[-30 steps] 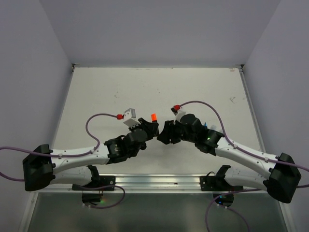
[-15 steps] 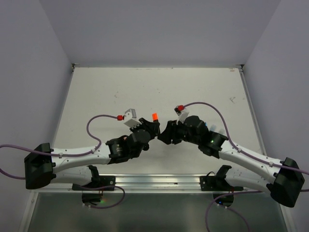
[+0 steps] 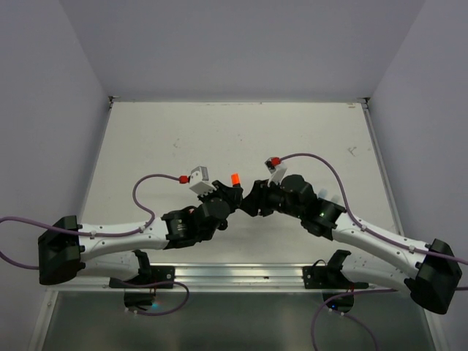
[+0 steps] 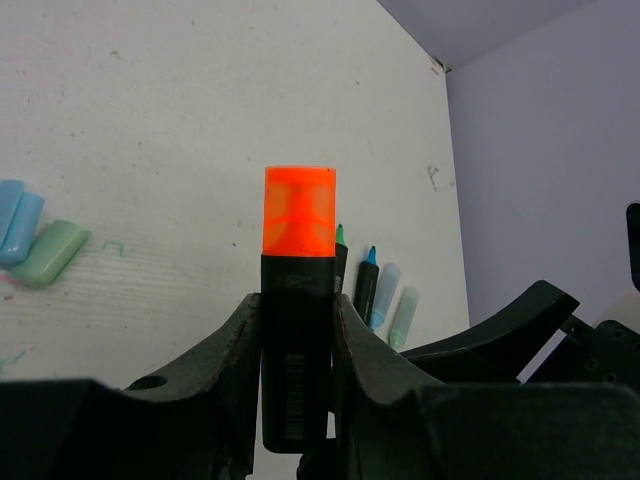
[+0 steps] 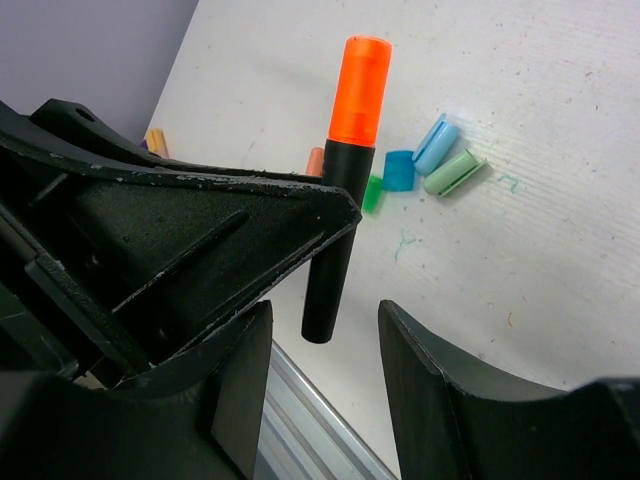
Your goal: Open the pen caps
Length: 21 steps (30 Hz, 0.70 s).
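My left gripper (image 4: 297, 330) is shut on a black marker (image 4: 297, 340), which stands upright between the fingers with its orange pen cap (image 4: 299, 212) on top. From above, the cap (image 3: 235, 178) shows just past the left gripper (image 3: 230, 191), and my right gripper (image 3: 252, 199) faces it closely. My right gripper (image 5: 325, 320) is open, its fingers on either side of the marker's (image 5: 335, 240) lower end without touching it. The orange cap (image 5: 359, 92) is still on. Loose caps lie on the table: light blue (image 5: 436, 143), blue (image 5: 399, 170), mint (image 5: 452, 172), green (image 5: 372, 193).
Uncapped markers lie side by side beyond the held one: a green-tipped one (image 4: 340, 262), a blue-tipped one (image 4: 366, 280), a pale blue body (image 4: 385, 295) and a mint body (image 4: 404, 315). A metal rail (image 3: 241, 274) runs along the near edge of the white table (image 3: 241, 131).
Both arms have shifted slightly, bringing the two grippers a little closer together. The grip on the marker is unchanged.
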Tool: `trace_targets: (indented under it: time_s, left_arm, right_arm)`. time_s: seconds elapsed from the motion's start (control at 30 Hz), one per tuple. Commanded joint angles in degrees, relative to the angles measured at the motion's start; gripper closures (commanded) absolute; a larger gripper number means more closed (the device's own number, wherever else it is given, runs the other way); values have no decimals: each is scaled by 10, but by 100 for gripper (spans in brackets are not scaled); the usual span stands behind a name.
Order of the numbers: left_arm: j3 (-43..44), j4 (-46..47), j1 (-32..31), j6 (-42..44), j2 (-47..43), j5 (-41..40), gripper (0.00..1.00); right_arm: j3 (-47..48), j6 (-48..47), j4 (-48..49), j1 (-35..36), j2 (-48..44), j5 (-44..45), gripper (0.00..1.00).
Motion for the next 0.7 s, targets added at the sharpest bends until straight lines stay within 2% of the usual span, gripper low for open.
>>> trace_targets:
  time_s: [0.0,0.17,0.43,0.47,0.5,0.53,0.67]
  left_arm:
    - [11,12,-7,-11,3,-12,100]
    - [7,30,-10,-16,1,-1,100]
    - [-2,56,-13,-15,-5,28,100]
    - [-4,63,-12,-15,-5,30,100]
    - [-5,68,-13,-14,-5,36,100]
    - [-6,72,-13,-12,-6,40,100]
    - [-20,100,-13,20,-18,39,99]
  right_arm:
    - [2,7,68,4,14,8,50]
    - [-16,22,129,5,29,20,64]
    - [-27,-7,148,5,31,53,65]
    - [-25,-10,146,5,31,53,69]
    - [-25,-9,145,5,34,54,87]
    - [-24,-7,139,5,35,53,100]
    - [-25,-6,121,5,31,57,100]
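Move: Held upright in the left fingers with its orange cap on top, the black pen has its middle about 2 cm ahead, 1 cm left and 2 cm above the right hand point; its lower black end hangs between the right fingers. It sits right at the left hand point. On the table roughly 17 cm below the right hand, the blue-tipped pen lies some 23 cm right and 13 cm ahead; the mint cap, about 14 cm left and 3 cm ahead. Closing in on the lower black end, the right hand eases forward and down, a bit over 1 cm each way, and just under 1 cm left, its half-open fingers narrowing until they pinch the body below the left fingers. Meanwhile the left hand keeps its grip and drifts about 1 cm right and slightly up, barely turning. ##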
